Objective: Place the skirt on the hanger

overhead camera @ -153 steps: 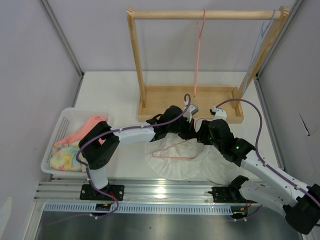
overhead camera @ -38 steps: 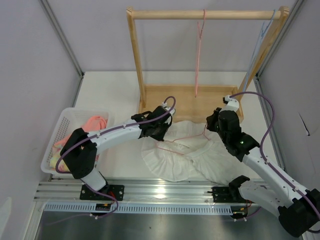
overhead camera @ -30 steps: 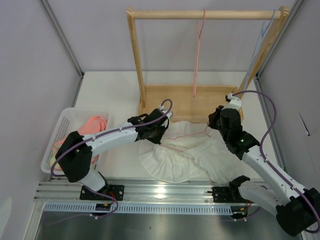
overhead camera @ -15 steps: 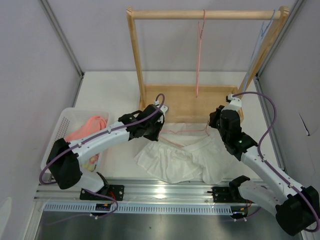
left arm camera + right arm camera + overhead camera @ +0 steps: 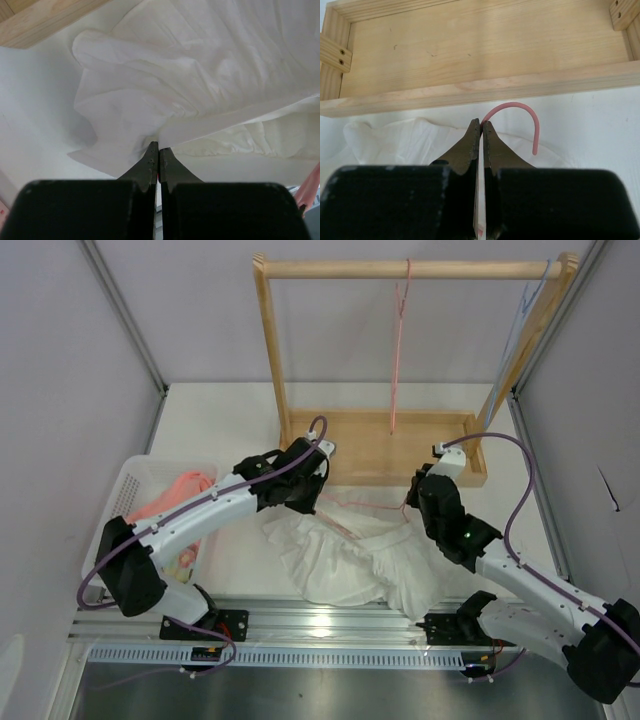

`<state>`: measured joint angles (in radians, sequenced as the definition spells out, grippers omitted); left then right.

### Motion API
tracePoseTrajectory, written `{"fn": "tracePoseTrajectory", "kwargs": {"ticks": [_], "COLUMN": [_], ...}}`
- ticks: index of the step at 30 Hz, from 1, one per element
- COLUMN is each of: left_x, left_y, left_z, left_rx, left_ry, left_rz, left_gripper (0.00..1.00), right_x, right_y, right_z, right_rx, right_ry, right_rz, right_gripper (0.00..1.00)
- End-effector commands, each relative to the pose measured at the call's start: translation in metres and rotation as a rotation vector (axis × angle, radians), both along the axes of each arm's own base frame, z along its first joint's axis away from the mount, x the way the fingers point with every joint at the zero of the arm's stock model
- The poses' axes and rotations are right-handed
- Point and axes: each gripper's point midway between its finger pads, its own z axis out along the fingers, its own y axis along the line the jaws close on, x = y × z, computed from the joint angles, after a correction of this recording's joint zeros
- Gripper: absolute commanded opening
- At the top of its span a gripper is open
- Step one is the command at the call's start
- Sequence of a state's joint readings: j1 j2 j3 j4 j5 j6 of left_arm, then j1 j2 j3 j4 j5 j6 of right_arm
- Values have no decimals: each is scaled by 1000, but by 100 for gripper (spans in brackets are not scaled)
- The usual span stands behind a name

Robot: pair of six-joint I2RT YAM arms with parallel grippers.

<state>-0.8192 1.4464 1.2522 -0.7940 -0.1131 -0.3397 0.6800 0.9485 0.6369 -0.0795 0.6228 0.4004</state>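
Observation:
The white skirt [image 5: 350,555] lies bunched on the table in front of the wooden rack, draped from the pale salmon-pink hanger [image 5: 365,507]. My left gripper [image 5: 312,492] is shut on the skirt's edge [image 5: 200,75] at the hanger's left end; the left wrist view shows the jaws [image 5: 158,146] pinched on fabric with a red sliver between them. My right gripper [image 5: 409,504] is shut on the hanger just below its hook [image 5: 520,107]; its jaws [image 5: 481,122] are closed over the skirt [image 5: 395,140].
The wooden rack [image 5: 400,270] stands behind, its tray base [image 5: 470,50] just beyond both grippers. A deeper pink hanger [image 5: 397,350] hangs from the bar, a light blue one [image 5: 530,300] at its right end. A white basket [image 5: 130,490] of pink and yellow clothes [image 5: 175,490] sits left.
The skirt, once spread flat under the hanger, is now gathered and pulled up and left. My left gripper moved left; my right gripper shifted back toward the rack and slightly right.

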Motion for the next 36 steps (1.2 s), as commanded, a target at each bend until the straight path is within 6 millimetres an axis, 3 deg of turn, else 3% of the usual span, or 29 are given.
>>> {"fn": "tracePoseTrajectory", "kwargs": {"ticks": [1, 6, 10, 19, 24, 36], "left_x": [12, 12, 12, 9, 10, 12], "left_y": [4, 2, 7, 10, 8, 5], "left_z": [4, -1, -13, -50, -57, -53], "left_rx": [14, 17, 43, 67, 64, 56], "left_ry": [-27, -24, -31, -6, -1, -8], "left_rz": [38, 27, 31, 34, 36, 33], "left_gripper": [0, 0, 0, 0, 0, 0], "right_x": [-2, -5, -9, -16, -21, -34], "right_y": [2, 6, 10, 21, 28, 41], "right_z": [6, -11, -25, -29, -35, -53], "right_rx": [33, 76, 97, 163, 196, 261], "right_ry": [4, 115, 177, 253, 287, 361], "right_rz": [1, 1, 16, 58, 94, 143], "right_gripper": [2, 2, 18, 44, 47, 42]}}
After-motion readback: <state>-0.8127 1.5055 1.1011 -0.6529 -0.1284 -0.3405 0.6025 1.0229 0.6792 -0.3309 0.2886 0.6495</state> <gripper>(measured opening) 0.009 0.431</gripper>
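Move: The skirt's middle lies about 9 cm to the right of the left hand, 4 cm nearer the base and some 9 cm below. From the right hand it is roughly 12 cm left, 5 cm back and 12 cm below. The hanger stretches between the hands, its middle 11 cm right of the left hand and 1 cm back, nearly at its height. The wooden tray's middle is some 17 cm ahead of the right hand, 6 cm left and 12 cm below. The hanger's hook, pinched by the right fingers at first, is lowered towards the skirt and released: that hand sinks about 5 cm, easing back and left, while its fingers open roughly halfway and tip down some 20 degrees. The left hand keeps its shut pinch on the skirt's edge by the hanger's left end and goes almost straight down about 6 cm, then holds still. ##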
